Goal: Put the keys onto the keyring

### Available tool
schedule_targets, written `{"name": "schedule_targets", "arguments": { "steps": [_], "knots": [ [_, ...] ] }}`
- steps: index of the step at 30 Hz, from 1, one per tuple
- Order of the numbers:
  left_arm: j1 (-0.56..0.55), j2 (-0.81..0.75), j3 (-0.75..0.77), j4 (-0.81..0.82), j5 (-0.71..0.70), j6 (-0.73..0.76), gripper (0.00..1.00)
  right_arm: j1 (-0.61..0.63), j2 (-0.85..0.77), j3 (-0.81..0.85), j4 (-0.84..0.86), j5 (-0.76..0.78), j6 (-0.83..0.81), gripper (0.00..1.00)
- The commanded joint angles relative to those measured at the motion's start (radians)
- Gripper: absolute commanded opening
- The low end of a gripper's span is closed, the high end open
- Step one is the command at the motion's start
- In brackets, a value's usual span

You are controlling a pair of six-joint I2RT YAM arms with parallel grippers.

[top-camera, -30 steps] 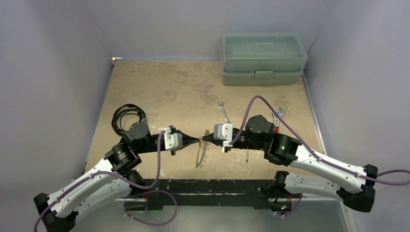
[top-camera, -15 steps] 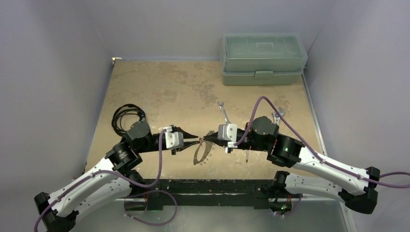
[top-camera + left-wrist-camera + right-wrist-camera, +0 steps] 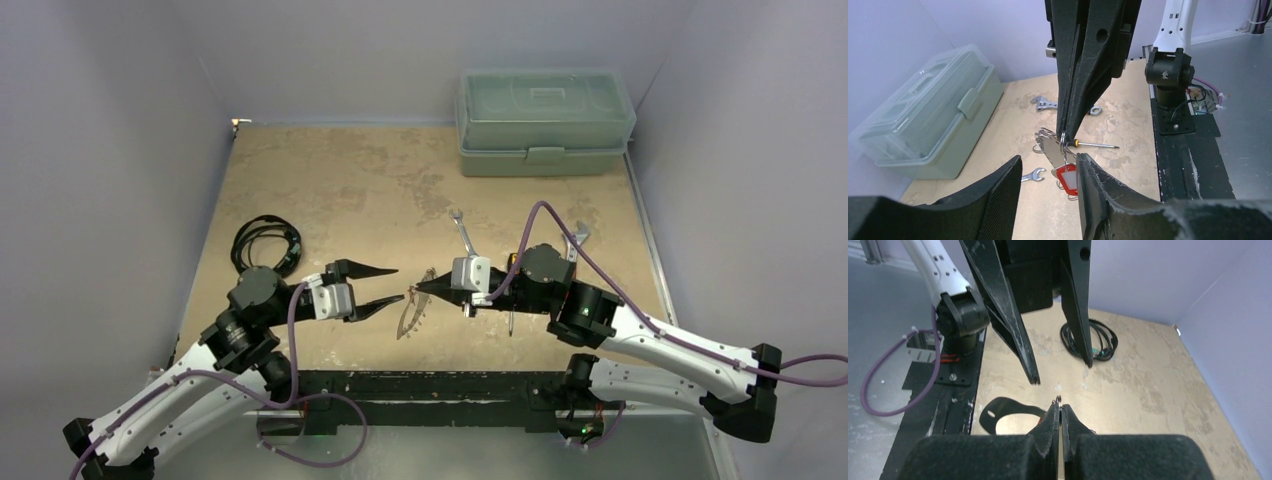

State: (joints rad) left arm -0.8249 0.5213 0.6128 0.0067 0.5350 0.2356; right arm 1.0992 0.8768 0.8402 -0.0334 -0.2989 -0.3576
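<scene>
My right gripper (image 3: 413,290) is shut on the top of the keyring (image 3: 410,315), a thin silvery loop that hangs below its tips well above the table. In the left wrist view the right gripper (image 3: 1066,136) comes down from above and pinches the keyring (image 3: 1064,140), with a curved metal plate edged with small rings (image 3: 1045,134) and a red tag (image 3: 1069,179) dangling from it. My left gripper (image 3: 397,284) is open, just left of the right one's tips, holding nothing. Its fingers (image 3: 1098,200) frame the tag, which hangs close to the right finger. In the right wrist view the shut right gripper (image 3: 1059,407) shows a sliver of ring.
A green toolbox (image 3: 545,122) stands at the back right. A coiled black cable (image 3: 262,243) lies at the left. A spanner (image 3: 463,232), an adjustable wrench (image 3: 577,238) and a screwdriver (image 3: 511,322) lie around the right arm. A black base rail (image 3: 440,385) runs along the near edge.
My left gripper has opened, let go near the right one's tips and drawn back to the left. The right gripper stays shut with the keyring hanging from it.
</scene>
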Motion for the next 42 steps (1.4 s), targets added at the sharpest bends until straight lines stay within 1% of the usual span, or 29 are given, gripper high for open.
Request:
{"name": "schedule_targets", "arguments": {
  "steps": [1,7,13,19,23,25,28,29,33,35,36,40,41,42],
  "knots": [
    [0.004,0.026,-0.003,0.039,0.022,-0.023,0.41,0.001,-0.006,-0.016,0.171,-0.052,0.056,0.00],
    [0.004,0.043,0.004,0.027,0.038,-0.020,0.40,0.001,-0.009,-0.028,0.232,-0.085,0.089,0.00],
    [0.004,0.042,0.005,0.024,0.046,-0.019,0.33,0.001,0.007,-0.024,0.252,-0.106,0.099,0.00],
    [0.004,0.042,0.006,0.024,0.051,-0.018,0.31,0.002,0.023,-0.025,0.264,-0.116,0.101,0.00],
    [0.004,0.042,0.005,0.025,0.051,-0.019,0.24,0.001,0.028,-0.025,0.271,-0.123,0.103,0.00],
    [0.004,0.045,0.005,0.026,0.051,-0.018,0.18,0.001,0.028,-0.026,0.272,-0.125,0.103,0.00],
    [0.003,0.049,0.006,0.026,0.054,-0.016,0.06,0.001,0.030,-0.026,0.273,-0.127,0.103,0.00],
    [0.003,0.050,0.005,0.025,0.057,-0.014,0.00,0.001,0.030,-0.026,0.273,-0.130,0.103,0.00],
    [0.003,0.048,0.002,0.019,0.055,0.001,0.00,0.001,0.033,-0.021,0.247,-0.122,0.096,0.00],
    [0.004,0.050,0.004,0.005,0.036,0.012,0.00,0.001,0.039,-0.006,0.184,-0.066,0.066,0.00],
    [0.004,0.054,0.008,-0.004,0.023,0.019,0.00,0.002,0.047,0.008,0.143,-0.026,0.049,0.06],
    [0.004,0.077,0.023,-0.071,-0.017,0.051,0.00,0.001,0.062,0.070,-0.036,0.044,-0.011,0.33],
    [0.003,0.083,0.026,-0.077,-0.020,0.054,0.00,0.002,0.060,0.080,-0.068,0.067,-0.016,0.39],
    [0.004,0.092,0.029,-0.085,-0.022,0.058,0.00,0.001,0.058,0.093,-0.097,0.080,-0.027,0.42]
  ]
}}
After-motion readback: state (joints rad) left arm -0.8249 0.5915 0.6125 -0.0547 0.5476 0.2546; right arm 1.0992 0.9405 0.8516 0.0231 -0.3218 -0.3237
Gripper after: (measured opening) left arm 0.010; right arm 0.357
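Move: The small ring, still pinched in the right fingertips, lies roughly 3 cm to the right of the left hand, about 1 cm ahead and 3 cm lower. From it hang the red key tag, about 3 cm below the ring, and the keyring plate, its middle some 3 cm back of the ring and 4 cm lower. From the right hand, the left fingers are about 3 cm left, 1 cm back and 3 cm higher. The left fingers shut on the small ring and take it over. To meet them, the right hand carries the ring up about 2 cm, left and back, its wrist turning slightly, while the left hand eases down and right about 1 cm; then the right fingers open around the ring and both hands sink about 2 cm, drifting forward. ##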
